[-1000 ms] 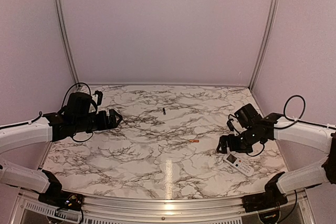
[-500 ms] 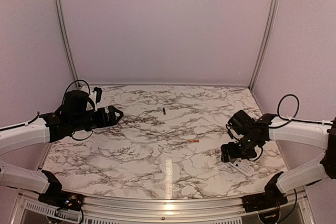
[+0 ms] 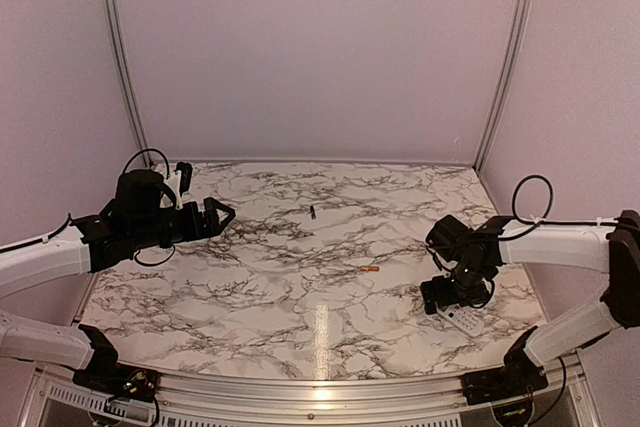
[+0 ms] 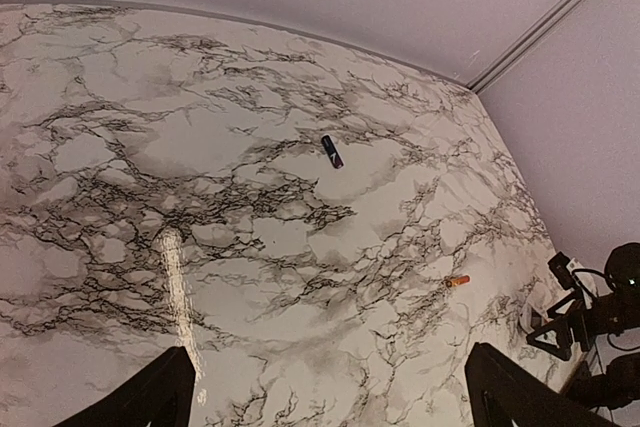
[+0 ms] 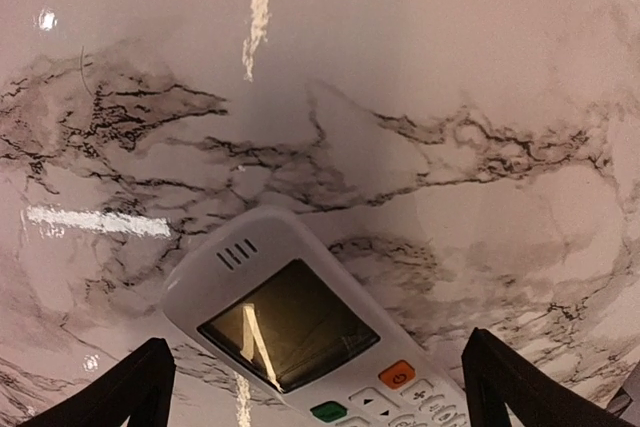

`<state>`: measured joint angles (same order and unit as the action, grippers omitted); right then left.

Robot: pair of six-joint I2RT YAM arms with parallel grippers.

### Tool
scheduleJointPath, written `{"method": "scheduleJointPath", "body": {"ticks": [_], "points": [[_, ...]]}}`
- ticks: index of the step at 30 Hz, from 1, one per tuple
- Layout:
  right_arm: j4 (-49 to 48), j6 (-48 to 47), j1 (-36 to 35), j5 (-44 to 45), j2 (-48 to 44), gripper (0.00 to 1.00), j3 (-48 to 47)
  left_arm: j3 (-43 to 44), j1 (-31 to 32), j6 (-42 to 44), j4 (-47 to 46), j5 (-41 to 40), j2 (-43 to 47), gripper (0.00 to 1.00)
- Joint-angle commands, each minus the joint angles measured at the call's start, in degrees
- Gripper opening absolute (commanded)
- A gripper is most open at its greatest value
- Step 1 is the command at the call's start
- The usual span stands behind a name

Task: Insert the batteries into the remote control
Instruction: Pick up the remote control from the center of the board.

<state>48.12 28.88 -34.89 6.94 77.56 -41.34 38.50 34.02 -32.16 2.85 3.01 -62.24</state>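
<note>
The white remote control (image 3: pixel 465 320) lies face up on the marble table (image 3: pixel 300 297) at the right, screen and buttons showing (image 5: pixel 300 327). My right gripper (image 3: pixel 447 297) hangs open just over its screen end, one finger on either side and neither touching it (image 5: pixel 315 392). The orange battery (image 3: pixel 370 269) lies mid-table, left of the remote (image 4: pixel 458 281). The dark battery (image 3: pixel 312 212) lies farther back (image 4: pixel 332 151). My left gripper (image 3: pixel 222 219) is open above the table's left side, holding nothing (image 4: pixel 330 397), and faces both batteries.
Plain walls with aluminium corner posts (image 3: pixel 120 57) close in the table on three sides. The right arm's cable loop (image 3: pixel 530 197) stands above its wrist. A bright light streak (image 3: pixel 320 327) lies on the near tabletop.
My right gripper has dropped and shifted slightly nearer, now covering the remote's screen end. The left arm has risen a little. Both batteries and the remote lie where they were.
</note>
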Motion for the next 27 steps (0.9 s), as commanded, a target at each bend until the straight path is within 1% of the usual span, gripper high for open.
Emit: {"method": "scheduleJointPath", "body": {"ticks": [1,4,11,12,14,17,22,24,27], "points": [[0.48,0.57,-1.27,-0.05,0.84,0.99,-1.31,1.23,0.26,0.26,-0.42,0.95,0.90,0.99],[-0.42,0.31,-1.47,-1.46,1.18,0.98,-0.96,1.15,0.26,0.22,-0.89,1.29,0.83,0.99],[-2.84,0.00,-2.22,-4.68,1.89,0.76,0.03,1.37,0.26,0.26,-1.74,1.86,0.90,0.99],[-2.97,0.01,-2.40,-5.00,1.75,0.74,0.11,1.36,0.26,0.27,-1.82,1.98,0.89,0.99],[-3.34,0.25,-2.75,-5.40,1.89,0.72,0.46,1.31,0.26,0.19,-2.24,2.23,0.68,0.99],[-2.81,-0.04,-3.12,-5.47,2.99,0.74,0.64,1.29,0.26,-0.09,-2.32,2.64,0.14,0.99],[-2.50,0.38,-5.73,-4.69,5.13,0.74,0.61,0.99,0.26,-0.09,-2.28,2.71,0.12,0.99],[-2.53,0.39,-6.50,-4.49,5.80,0.71,0.41,0.81,0.26,0.14,-3.09,2.81,0.17,0.99],[-3.46,0.33,-6.68,-5.80,5.50,0.60,0.47,1.09,0.26,0.28,-3.59,2.04,-0.06,0.99]]}}
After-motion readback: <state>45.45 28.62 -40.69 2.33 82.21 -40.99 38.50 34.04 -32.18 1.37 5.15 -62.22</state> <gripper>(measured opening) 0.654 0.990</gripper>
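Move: The remote control lies just under the right gripper, its middle about 2 cm to the right, 2 cm back and 2 cm below, with the screen end running diagonally ahead and left between the open fingers. From that hand, the orange battery is some 15 cm left and 10 cm ahead, the dark battery roughly 29 cm left and 27 cm ahead, both on the table. From the left gripper, the remote is about 50 cm right, 12 cm back and 18 cm down. Close the right gripper part-way around the remote's screen end while sliding the hand about 3 cm left, then also some 2 cm back and 2 cm down towards the board. Let the fingertips come onto the remote's long sides and drag the remote along the table, keeping the fingers pointing down. ##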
